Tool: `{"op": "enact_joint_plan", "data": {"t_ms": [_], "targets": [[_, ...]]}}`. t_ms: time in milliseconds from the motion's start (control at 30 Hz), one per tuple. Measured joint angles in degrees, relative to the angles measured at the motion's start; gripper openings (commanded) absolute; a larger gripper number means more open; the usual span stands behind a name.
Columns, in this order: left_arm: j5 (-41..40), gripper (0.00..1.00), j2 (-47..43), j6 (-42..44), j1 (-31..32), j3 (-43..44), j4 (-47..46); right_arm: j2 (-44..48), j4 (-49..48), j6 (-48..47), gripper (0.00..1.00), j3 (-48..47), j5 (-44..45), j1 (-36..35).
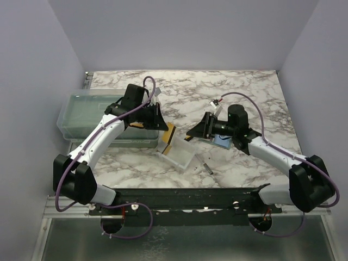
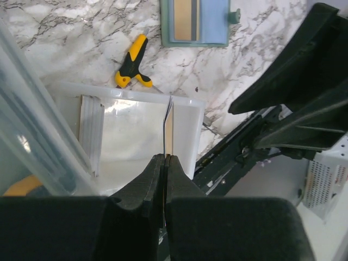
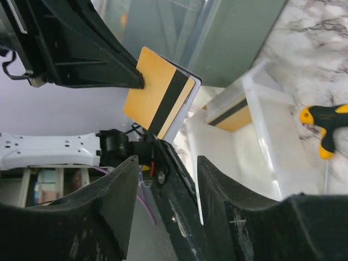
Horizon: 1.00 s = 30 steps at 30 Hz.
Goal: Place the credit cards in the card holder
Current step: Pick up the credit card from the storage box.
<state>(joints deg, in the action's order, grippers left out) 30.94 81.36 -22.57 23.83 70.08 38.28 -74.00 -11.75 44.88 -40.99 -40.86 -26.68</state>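
My left gripper (image 1: 160, 124) (image 2: 164, 157) is shut on a gold credit card (image 1: 169, 133) (image 2: 168, 122) with a black stripe (image 3: 160, 92), held upright and edge-on above the clear tray. A pale edge shows behind this card. The right gripper (image 1: 191, 132) (image 3: 167, 163) is open and empty, just right of the held card and facing it. The card holder (image 2: 196, 22) (image 1: 222, 141) lies open on the marble under the right wrist, pale blue inside, with a tan striped card in it. Another gold card (image 3: 231, 111) leans inside the tray.
The small clear tray (image 1: 179, 156) (image 2: 136, 136) (image 3: 272, 152) sits at the table's front middle. A tool with a yellow-and-black handle (image 2: 133, 62) (image 3: 326, 128) lies beside it. A large translucent lidded box (image 1: 87, 114) (image 3: 234, 38) stands at the left, behind my left arm.
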Motion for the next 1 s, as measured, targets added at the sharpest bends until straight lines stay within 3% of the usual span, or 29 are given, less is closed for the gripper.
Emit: {"op": "enact_joint_plan", "data": {"t_ms": [233,400,667,1000], "targets": [[8.0,0.0,-1.57,-3.89,-3.45,-2.82,-3.1,-6.21,-14.03,8.61,0.38,1.6,-2.51,-2.29],[10.88,0.0,-2.08,-5.95,-3.8,-3.3,-4.66,-8.92,-20.0,12.0,0.37,1.75,-3.63,-4.11],[13.29,0.0,-3.72,-8.13,-3.85,-3.3,-6.32,-11.63,-24.15,14.14,0.3,1.95,-3.87,-5.6],[13.77,0.0,-4.11,-8.98,-3.91,-3.3,-6.8,-11.61,-29.49,16.65,0.29,5.11,-4.24,-5.7]]}}
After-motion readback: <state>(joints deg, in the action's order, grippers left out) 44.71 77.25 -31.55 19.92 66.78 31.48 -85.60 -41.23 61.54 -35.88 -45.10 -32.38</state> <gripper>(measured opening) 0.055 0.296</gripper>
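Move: The left fingers already hold the credit card, with a second card behind it, up in the air. From the right fingers the card lies about 9 cm left, 2 cm ahead and roughly level. The storage box's middle is some 6 cm left, 3 cm back and 10 cm below them, the yellow screwdriver 4 cm ahead, straight in line and 11 cm down. From the left hand, the right fingertips are about 11 cm right and 2 cm back, nearly level. The right fingers come up to the lower end of the held card, whether touching can't be made out: that hand goes left about 5 cm, then eases back nearly 2 cm, tipping slightly up and narrowing its gap without shutting. The left hand keeps its pinch, lifting the card some 4 cm and a little back while its fingers tilt up towards level. ##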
